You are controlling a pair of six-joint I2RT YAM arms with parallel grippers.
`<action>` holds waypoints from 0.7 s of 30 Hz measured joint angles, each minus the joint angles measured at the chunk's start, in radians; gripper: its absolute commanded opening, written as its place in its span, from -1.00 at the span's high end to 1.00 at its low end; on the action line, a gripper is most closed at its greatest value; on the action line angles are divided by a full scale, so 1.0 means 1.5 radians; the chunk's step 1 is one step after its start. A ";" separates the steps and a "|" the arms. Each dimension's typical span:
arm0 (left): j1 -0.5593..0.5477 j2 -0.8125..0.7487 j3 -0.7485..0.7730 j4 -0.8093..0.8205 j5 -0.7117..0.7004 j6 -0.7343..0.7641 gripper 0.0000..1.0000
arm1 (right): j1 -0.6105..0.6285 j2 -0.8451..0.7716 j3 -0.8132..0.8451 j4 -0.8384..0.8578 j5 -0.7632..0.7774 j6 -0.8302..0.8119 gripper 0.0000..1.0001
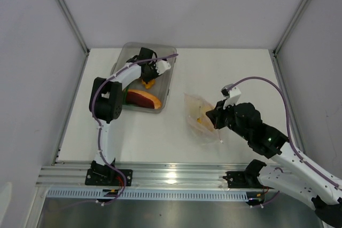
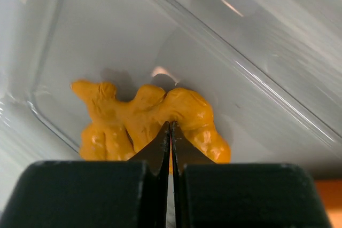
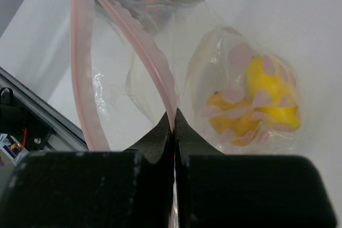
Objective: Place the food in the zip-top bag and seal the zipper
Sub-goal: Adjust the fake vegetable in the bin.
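My left gripper (image 1: 155,73) reaches into the clear bin (image 1: 168,86). It is shut, its tips (image 2: 170,124) pressed together right at the orange cluster (image 2: 123,116), with nothing seen between them. The dark-red and tan slice (image 1: 143,99) lies in the bin's near end. The zip-top bag (image 1: 199,117) lies right of the bin. My right gripper (image 3: 175,113) is shut on its pink zipper (image 3: 149,52) strip and holds the mouth open. Inside the bag (image 3: 214,41) lie the yellow lemon (image 3: 272,86) and an orange fruit (image 3: 227,121).
A green piece (image 1: 125,93) shows in the bin beside my left arm. The bin's clear wall (image 2: 256,78) rises just past the cluster. A metal rail (image 1: 171,174) runs along the table's near edge, and frame posts (image 1: 67,12) stand at the back corners.
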 measured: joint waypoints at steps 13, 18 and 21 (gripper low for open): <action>-0.001 -0.182 -0.187 0.056 -0.003 -0.165 0.99 | 0.030 -0.015 0.022 -0.049 0.035 0.033 1.00; -0.001 -0.249 -0.204 0.091 -0.073 -0.271 0.35 | 0.051 -0.015 0.023 -0.070 0.061 0.042 1.00; 0.000 -0.265 -0.184 0.082 -0.104 -0.351 -0.99 | 0.059 -0.017 0.023 -0.081 0.077 0.049 1.00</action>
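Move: Right at the left hand's shut fingertips, within a centimetre or so and just below, lies the orange fake vegetable in the bin. The hot dog lies about 9 cm back of the left hand and 1 cm left; the green onions some 7 cm back and 9 cm left. From the right hand, which holds the bag, the orange vegetable is roughly 29 cm ahead, 26 cm left and 20 cm below. Raking back towards the hot dog, the left hand draws its shut fingertips about 5 cm level across the orange vegetable, then leaves it and climbs some 10 cm almost straight up, drifting slightly left. While rising it turns roughly 30 degrees counter-clockwise, and near the top the fingers spread to about three-quarters open. The right hand keeps its pinch on the bag's rim, easing back a little. ##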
